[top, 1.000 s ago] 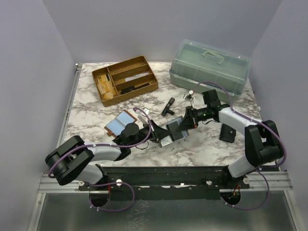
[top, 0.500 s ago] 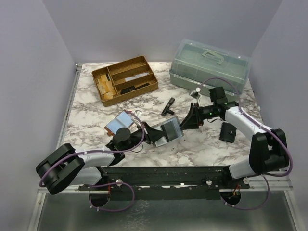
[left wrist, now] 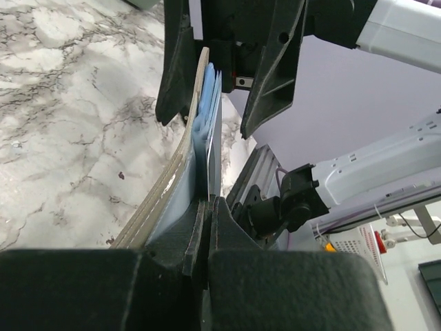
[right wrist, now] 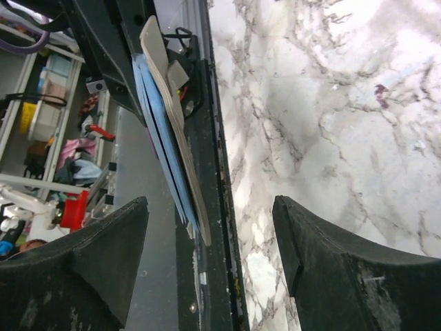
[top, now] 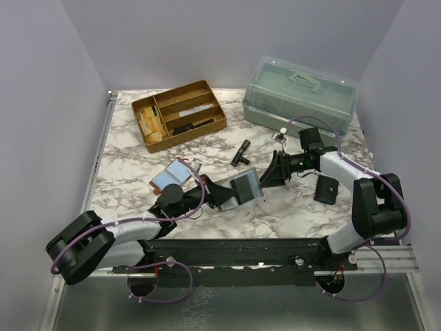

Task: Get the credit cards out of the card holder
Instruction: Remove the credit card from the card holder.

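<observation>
My left gripper (top: 229,194) is shut on one edge of the card holder (top: 245,187) and holds it just above the table's middle. In the left wrist view the holder's tan edge (left wrist: 176,172) stands on end, with light-blue credit cards (left wrist: 205,131) tucked inside it. My right gripper (top: 269,174) is open, just right of the holder and facing it. In the right wrist view the holder's edge (right wrist: 172,110) and the blue cards (right wrist: 155,124) lie ahead of the open gripper (right wrist: 213,255), untouched. Another light-blue rectangle with a brown edge (top: 170,176) lies on the table to the left.
A wooden divided tray (top: 179,114) stands at the back left. A translucent green lidded box (top: 300,93) stands at the back right. A small black T-shaped part (top: 241,152) lies behind the holder. A black pouch (top: 325,189) lies under the right forearm.
My right gripper has drawn back to the right, away from the holder, and stands open. The left arm has sunk lower and shifted left, still holding the holder.
</observation>
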### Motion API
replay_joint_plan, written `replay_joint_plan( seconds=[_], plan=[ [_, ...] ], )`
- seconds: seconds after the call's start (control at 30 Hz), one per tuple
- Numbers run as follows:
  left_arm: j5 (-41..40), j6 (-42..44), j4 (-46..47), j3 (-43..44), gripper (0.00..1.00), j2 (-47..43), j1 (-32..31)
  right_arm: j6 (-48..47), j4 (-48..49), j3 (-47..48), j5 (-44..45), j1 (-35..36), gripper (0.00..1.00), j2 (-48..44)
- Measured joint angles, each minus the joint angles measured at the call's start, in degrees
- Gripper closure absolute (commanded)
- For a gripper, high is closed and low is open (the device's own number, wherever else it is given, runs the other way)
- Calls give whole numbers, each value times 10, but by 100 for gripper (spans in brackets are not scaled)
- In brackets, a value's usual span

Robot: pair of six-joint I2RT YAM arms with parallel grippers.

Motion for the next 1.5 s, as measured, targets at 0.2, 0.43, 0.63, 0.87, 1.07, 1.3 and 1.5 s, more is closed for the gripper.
replay_joint_plan(
  seconds=[0.2,0.43,0.63,0.87,1.07,1.3,1.5],
  plan=[
    [24,0,0,29,100,31,0,-4,-5,0,-24,28,33,5],
    [41,0,7,47,100,47,0,-11,-14,1,-49,36,58,7],
    [43,0,8,46,100,45,0,-16,-23,3,-70,36,72,7],
    [45,0,10,39,100,31,3,-24,-29,6,-93,35,95,7],
    [50,-2,13,28,100,12,14,-35,-38,8,-100,36,96,7],
    [58,-3,2,14,100,-30,29,-48,-47,10,-103,35,97,7],
    [61,-3,-23,5,100,-69,44,-51,-53,10,-105,28,98,6]
  ],
)
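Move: The card holder, standing on edge in the left fingers, has its middle some 6 cm to the right gripper's left and 3 cm back, about level with it. From the left gripper that middle is about 2 cm forward and 3 cm right. The black torch lies around 9 cm forward, 5 cm left and 15 cm below the right hand. At that same depth are the black wallet, 24 cm right and 4 cm back of the right hand, and the blue pad, 20 cm left and 4 cm forward of the left hand. Bring the open right gripper back about 3 cm, also up and a little left, onto the holder's free right end, turning slightly counter-clockwise, and pinch that end shut. Keep the left fingers closed: ease them 2 cm right towards the right hand, then, with the right hand clamped and nearly still, draw them about 3 cm left and upward. ##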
